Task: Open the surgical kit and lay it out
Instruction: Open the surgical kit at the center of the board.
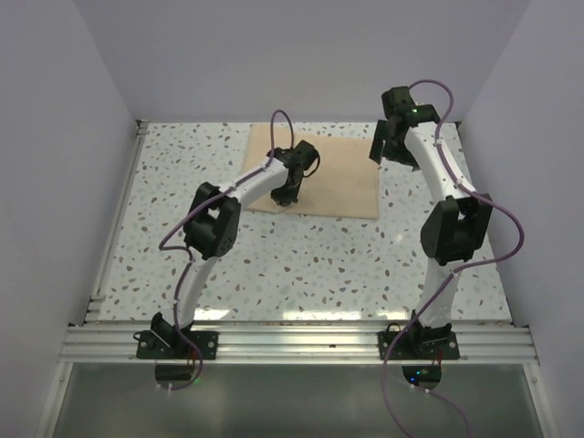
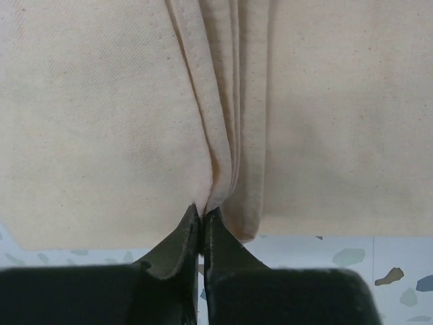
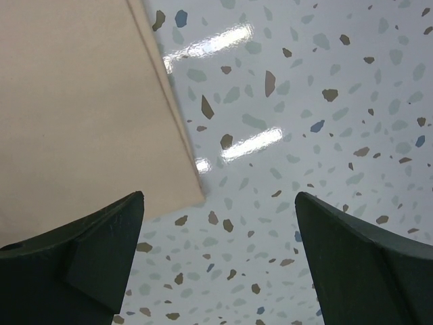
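Note:
The surgical kit shows as a folded beige cloth wrap [image 1: 338, 173] lying flat at the back middle of the speckled table. My left gripper [image 1: 285, 199] is down at the wrap's near edge. In the left wrist view its fingertips [image 2: 201, 211] are shut on a pinched ridge of the cloth's layered folds [image 2: 223, 122]. My right gripper [image 1: 383, 151] hovers at the wrap's right side, open. In the right wrist view it [image 3: 218, 195] has only bare table between its fingers, with the cloth's corner [image 3: 74, 101] just to the left. What the wrap holds is hidden.
The terrazzo table [image 1: 301, 265] is closed in by white walls on the left, right and back. An aluminium rail [image 1: 301, 342] with both arm bases runs along the near edge.

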Tool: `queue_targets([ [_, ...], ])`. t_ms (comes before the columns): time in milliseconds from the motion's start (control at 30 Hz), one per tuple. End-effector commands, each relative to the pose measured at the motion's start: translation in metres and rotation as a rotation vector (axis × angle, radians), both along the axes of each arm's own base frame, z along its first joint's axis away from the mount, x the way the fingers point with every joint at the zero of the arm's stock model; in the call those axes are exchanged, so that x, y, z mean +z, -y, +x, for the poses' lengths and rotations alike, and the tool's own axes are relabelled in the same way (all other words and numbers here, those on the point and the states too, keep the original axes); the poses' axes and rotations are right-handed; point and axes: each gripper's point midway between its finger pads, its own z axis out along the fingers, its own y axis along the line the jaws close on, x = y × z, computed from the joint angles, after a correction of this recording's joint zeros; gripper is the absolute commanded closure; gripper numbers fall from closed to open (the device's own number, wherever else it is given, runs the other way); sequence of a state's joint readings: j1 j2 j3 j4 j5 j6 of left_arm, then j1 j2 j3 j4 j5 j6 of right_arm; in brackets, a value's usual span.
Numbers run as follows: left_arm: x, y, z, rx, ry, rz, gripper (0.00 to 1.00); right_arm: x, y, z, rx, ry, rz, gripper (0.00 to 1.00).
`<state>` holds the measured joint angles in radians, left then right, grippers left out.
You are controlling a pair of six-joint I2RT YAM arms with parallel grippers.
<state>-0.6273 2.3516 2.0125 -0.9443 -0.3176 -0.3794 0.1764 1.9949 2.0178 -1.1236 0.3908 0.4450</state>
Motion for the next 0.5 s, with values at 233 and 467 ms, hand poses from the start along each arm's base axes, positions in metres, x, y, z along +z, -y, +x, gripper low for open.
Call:
queue_targets([
  [233, 0.167, -0.178, 0.034, 0.454, 0.302, -0.202, 1.00, 0.014, -0.034, 0.024, 0.103, 0.067, 0.156, 0.03],
  [467, 0.128, -0.289, -0.009, 0.658, 0.226, -0.180, 0.00, 0.006, -0.066, 0.057, 0.174, 0.115, 0.286, 0.03],
])
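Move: The left hand already pinches the kit's folded flap at its near edge; the bare board the flap is taken to lies about 27 cm to its left, some 3 cm farther out and 2 cm below. The kit's near left corner is roughly 11 cm left of this hand and 2 cm nearer; the near right corner is some 25 cm right and 4 cm nearer. From the right hand, the pinched flap is about 30 cm left, 3 cm back and 17 cm below. Leftward and up in one accelerating sweep, the left hand pulls the pinched flap across the kit's left edge towards the bare board, some 30 cm sideways and 17 cm up, turning about 40 degrees counter-clockwise. Near the end its fingers open wide and let the cloth go. The open right hand drifts about 5 cm left and forward above the kit's right edge, tilting slightly. ##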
